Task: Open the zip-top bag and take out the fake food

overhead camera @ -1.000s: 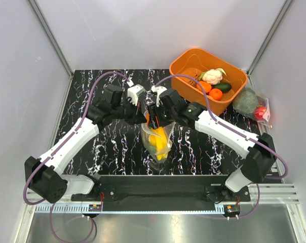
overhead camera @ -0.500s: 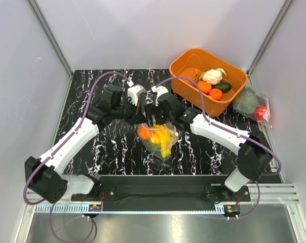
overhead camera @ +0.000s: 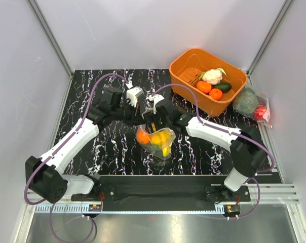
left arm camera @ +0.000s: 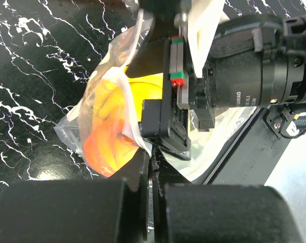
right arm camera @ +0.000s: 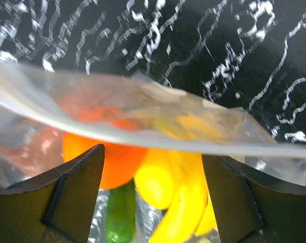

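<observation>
The zip-top bag [overhead camera: 163,147] hangs at mid-table with its mouth up. My left gripper [overhead camera: 141,118] is shut on its upper edge; in the left wrist view the jaws [left arm camera: 154,167] pinch the clear film [left arm camera: 82,121]. My right gripper [overhead camera: 154,127] points down into the mouth, open. In the right wrist view its fingers [right arm camera: 72,187] straddle the fake food under the bag's rim [right arm camera: 158,129] without touching it: an orange fruit [right arm camera: 110,157], yellow pieces [right arm camera: 181,195] and a green vegetable [right arm camera: 120,215]. The orange fruit [left arm camera: 105,142] also shows through the film.
An orange bin [overhead camera: 221,106] at the back right holds a cauliflower [overhead camera: 212,76], orange fruits and a green vegetable. To its right, by the wall, lies a clear bag with a big green ball [overhead camera: 245,101] and a red item.
My right gripper has opened wider and moved left and down into the bag's mouth. The bag has swung left and spread, so the orange fruit now shows. The left gripper kept its hold.
</observation>
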`<state>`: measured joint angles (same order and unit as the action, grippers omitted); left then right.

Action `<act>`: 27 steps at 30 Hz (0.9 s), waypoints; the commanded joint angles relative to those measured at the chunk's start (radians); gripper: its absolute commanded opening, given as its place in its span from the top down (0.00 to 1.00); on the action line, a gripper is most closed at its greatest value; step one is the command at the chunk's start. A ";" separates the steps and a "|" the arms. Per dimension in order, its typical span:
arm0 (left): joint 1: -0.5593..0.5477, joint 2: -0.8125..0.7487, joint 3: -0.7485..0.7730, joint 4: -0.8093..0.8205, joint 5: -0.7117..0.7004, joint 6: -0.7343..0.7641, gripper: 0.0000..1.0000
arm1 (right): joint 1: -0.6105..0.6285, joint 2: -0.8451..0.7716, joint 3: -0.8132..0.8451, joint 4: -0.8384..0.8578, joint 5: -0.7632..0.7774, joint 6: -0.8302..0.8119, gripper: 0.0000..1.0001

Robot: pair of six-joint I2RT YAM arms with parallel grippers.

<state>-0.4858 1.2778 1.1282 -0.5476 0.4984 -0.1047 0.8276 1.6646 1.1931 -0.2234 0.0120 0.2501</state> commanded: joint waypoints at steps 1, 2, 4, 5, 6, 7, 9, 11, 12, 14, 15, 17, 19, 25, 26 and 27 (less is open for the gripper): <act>0.009 -0.024 0.004 0.051 -0.024 0.016 1.00 | 0.022 -0.058 -0.016 -0.079 0.046 -0.055 0.16; 0.007 -0.029 0.002 0.051 -0.029 0.014 1.00 | 0.024 -0.066 -0.023 -0.088 0.049 -0.061 0.16; 0.009 -0.029 -0.002 0.052 -0.047 0.013 1.00 | 0.024 -0.078 -0.033 -0.116 0.062 -0.074 0.16; 0.010 -0.032 -0.002 0.052 -0.055 0.013 1.00 | 0.024 -0.081 -0.035 -0.126 0.063 -0.080 0.17; 0.012 -0.032 -0.002 0.054 -0.063 0.013 1.00 | 0.025 -0.082 -0.035 -0.146 0.062 -0.090 0.18; 0.012 -0.032 -0.004 0.055 -0.063 0.011 1.00 | 0.024 -0.078 -0.033 -0.155 0.062 -0.095 0.21; 0.010 -0.031 -0.004 0.058 -0.060 0.010 1.00 | 0.024 -0.072 -0.032 -0.175 0.057 -0.103 0.25; 0.010 -0.028 -0.004 0.060 -0.058 0.007 1.00 | 0.025 -0.063 -0.035 -0.179 0.052 -0.104 0.33; 0.012 -0.028 -0.005 0.060 -0.055 0.007 1.00 | 0.027 -0.062 -0.035 -0.177 0.048 -0.101 0.35; 0.010 -0.026 -0.007 0.058 -0.052 0.007 1.00 | 0.030 -0.046 -0.039 -0.174 0.066 -0.097 0.36; 0.012 -0.026 -0.007 0.060 -0.052 0.007 1.00 | 0.033 -0.040 -0.044 -0.174 0.077 -0.091 0.36; 0.010 -0.025 -0.007 0.058 -0.050 0.008 1.00 | 0.033 -0.029 -0.049 -0.171 0.115 -0.083 0.34; 0.012 -0.026 -0.010 0.060 -0.049 0.010 1.00 | 0.033 -0.019 -0.058 -0.165 0.144 -0.072 0.33; 0.012 -0.020 -0.010 0.064 -0.026 0.007 1.00 | 0.041 0.027 -0.081 -0.151 0.169 -0.051 0.34; 0.010 -0.018 -0.011 0.067 -0.020 0.005 1.00 | 0.042 0.035 -0.084 -0.148 0.169 -0.042 0.35; 0.012 -0.014 -0.011 0.069 -0.015 0.005 1.00 | 0.045 0.040 -0.084 -0.146 0.172 -0.038 0.37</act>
<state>-0.4820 1.2778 1.1183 -0.5289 0.4618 -0.1051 0.8585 1.6688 1.1305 -0.3611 0.1417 0.1898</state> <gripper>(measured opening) 0.012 0.639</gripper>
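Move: Just below the open right fingers, inside the bag, the nearest yellow piece lies about 7 cm lower, 3 cm to the right and 2 cm back. The orange sits beside it, some 4 cm left of the hand, 2 cm back and 7 cm down; the banana at the bag's bottom is roughly 7 cm back, 6 cm right and 9 cm below. From the left hand, pinching the rim, that yellow piece is about 7 cm right, 2 cm back and 13 cm down. Reaching deeper into the bag's mouth, the right hand first sweeps back and to its right with some sinking, then goes mostly down towards the yellow food, about 4 cm right, 5 cm down and 2 cm back in all. It rolls some 15 degrees, left side dipping, while its fingers draw partway together without shutting. The left hand keeps its pinch on the rim, almost still. ##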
